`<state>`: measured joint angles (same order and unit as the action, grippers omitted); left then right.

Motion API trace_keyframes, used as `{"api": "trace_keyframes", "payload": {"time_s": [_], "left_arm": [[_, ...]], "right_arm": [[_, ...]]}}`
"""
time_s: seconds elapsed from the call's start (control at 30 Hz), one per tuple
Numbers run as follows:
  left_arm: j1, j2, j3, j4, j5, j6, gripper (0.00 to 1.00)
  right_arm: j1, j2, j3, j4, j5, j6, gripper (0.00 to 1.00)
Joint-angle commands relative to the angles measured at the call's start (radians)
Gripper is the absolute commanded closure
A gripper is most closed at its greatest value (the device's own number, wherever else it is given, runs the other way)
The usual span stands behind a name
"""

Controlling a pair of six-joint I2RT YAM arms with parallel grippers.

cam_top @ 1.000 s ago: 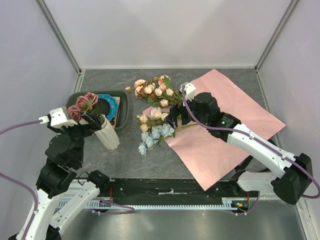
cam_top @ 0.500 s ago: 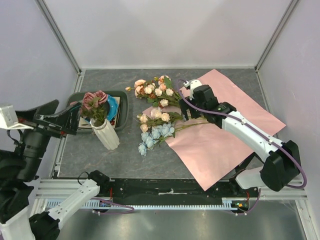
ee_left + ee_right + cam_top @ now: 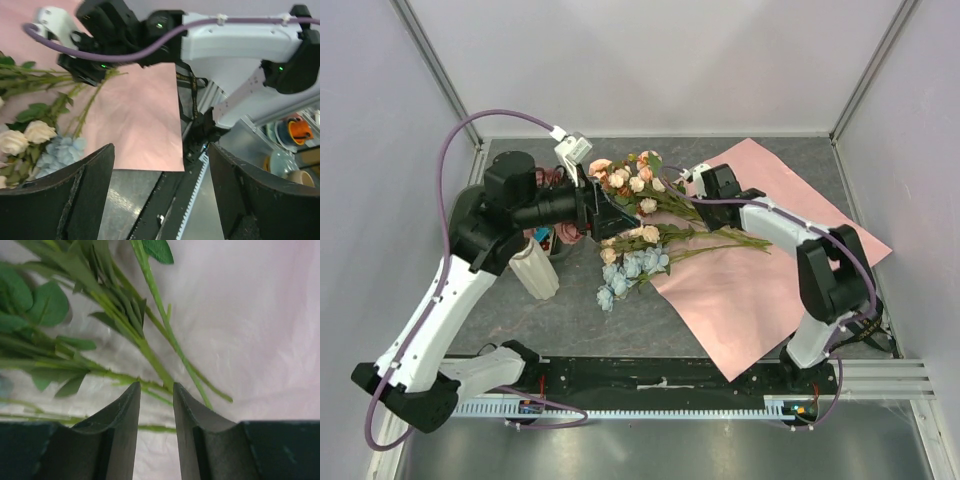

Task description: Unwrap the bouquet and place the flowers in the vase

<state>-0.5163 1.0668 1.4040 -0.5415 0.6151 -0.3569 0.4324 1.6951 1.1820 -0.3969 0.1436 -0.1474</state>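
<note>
The bouquet lies unwrapped: its paper [image 3: 770,260] is spread flat, pink side up. The flowers lie loose across the paper's left edge: peach and cream roses [image 3: 630,180], cream roses [image 3: 635,231] and blue ones [image 3: 630,268]. My right gripper [image 3: 703,200] hangs low over their green stems [image 3: 150,357]. Its jaws [image 3: 156,385] stand narrowly apart, with a stem crossing at the tips. My left gripper [image 3: 610,216] hovers beside the rose heads, open wide with nothing in it [image 3: 160,150]. The white ribbed vase [image 3: 538,276] stands at the left, its top hidden under my left arm.
My left arm stretches over the area behind the vase. The black and metal rail [image 3: 660,385] runs along the near edge. Grey walls close in the left, back and right. Cups and bowls [image 3: 292,142] sit outside, beyond the right arm's base.
My left arm has swung from beside the vase across to the flowers. My right gripper has shifted along the stems onto the paper, and its jaws have narrowed.
</note>
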Motion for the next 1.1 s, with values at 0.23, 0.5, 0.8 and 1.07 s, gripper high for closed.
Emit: {"api": "trace_keyframes", "payload": {"time_s": [0.23,0.5,0.8,1.07], "left_arm": [[0.001,-0.113,-0.019,0.092,0.104,-0.042,0.20],[0.001,-0.205,0.071,0.077,0.031,0.022,0.16],[0.001,-0.219,0.125,0.054,-0.065,0.038,0.13],[0.001,-0.200,0.118,0.034,-0.049,0.030,0.13]], "right_arm": [[-0.057,0.212,0.183,0.069,0.027,-0.066,0.60],[-0.106,0.146,0.165,0.109,-0.142,-0.004,0.55],[-0.106,0.176,0.143,0.099,-0.252,-0.069,0.57],[-0.084,0.221,0.128,0.159,-0.210,-0.078,0.57]]}}
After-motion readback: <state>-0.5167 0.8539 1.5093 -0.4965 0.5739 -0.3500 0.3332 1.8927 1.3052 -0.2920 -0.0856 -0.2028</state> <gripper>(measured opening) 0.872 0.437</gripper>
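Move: The flower stems the right hand is going for lie about 5 cm ahead, 1 cm to its left and some 4 cm below. The peach roses are roughly 13 cm ahead and 18 cm left of it; the cream roses sit about 3 cm back and 17 cm left, the blue flowers 10 cm back and 16 cm left, all around 5 cm lower. From the raised left hand, those stems are about 23 cm ahead, 15 cm right and 36 cm down. The right fingers reach forward about 5 cm and sink some 3 cm to close in on the stems over the pink paper, then hover low with a slight roll, their gap still partly open; touch can't be made out. The left hand, empty and open, dips briefly, then rises about 10 cm while drawing back and left, away from the stems, its fingers tipping up about 20 degrees. ##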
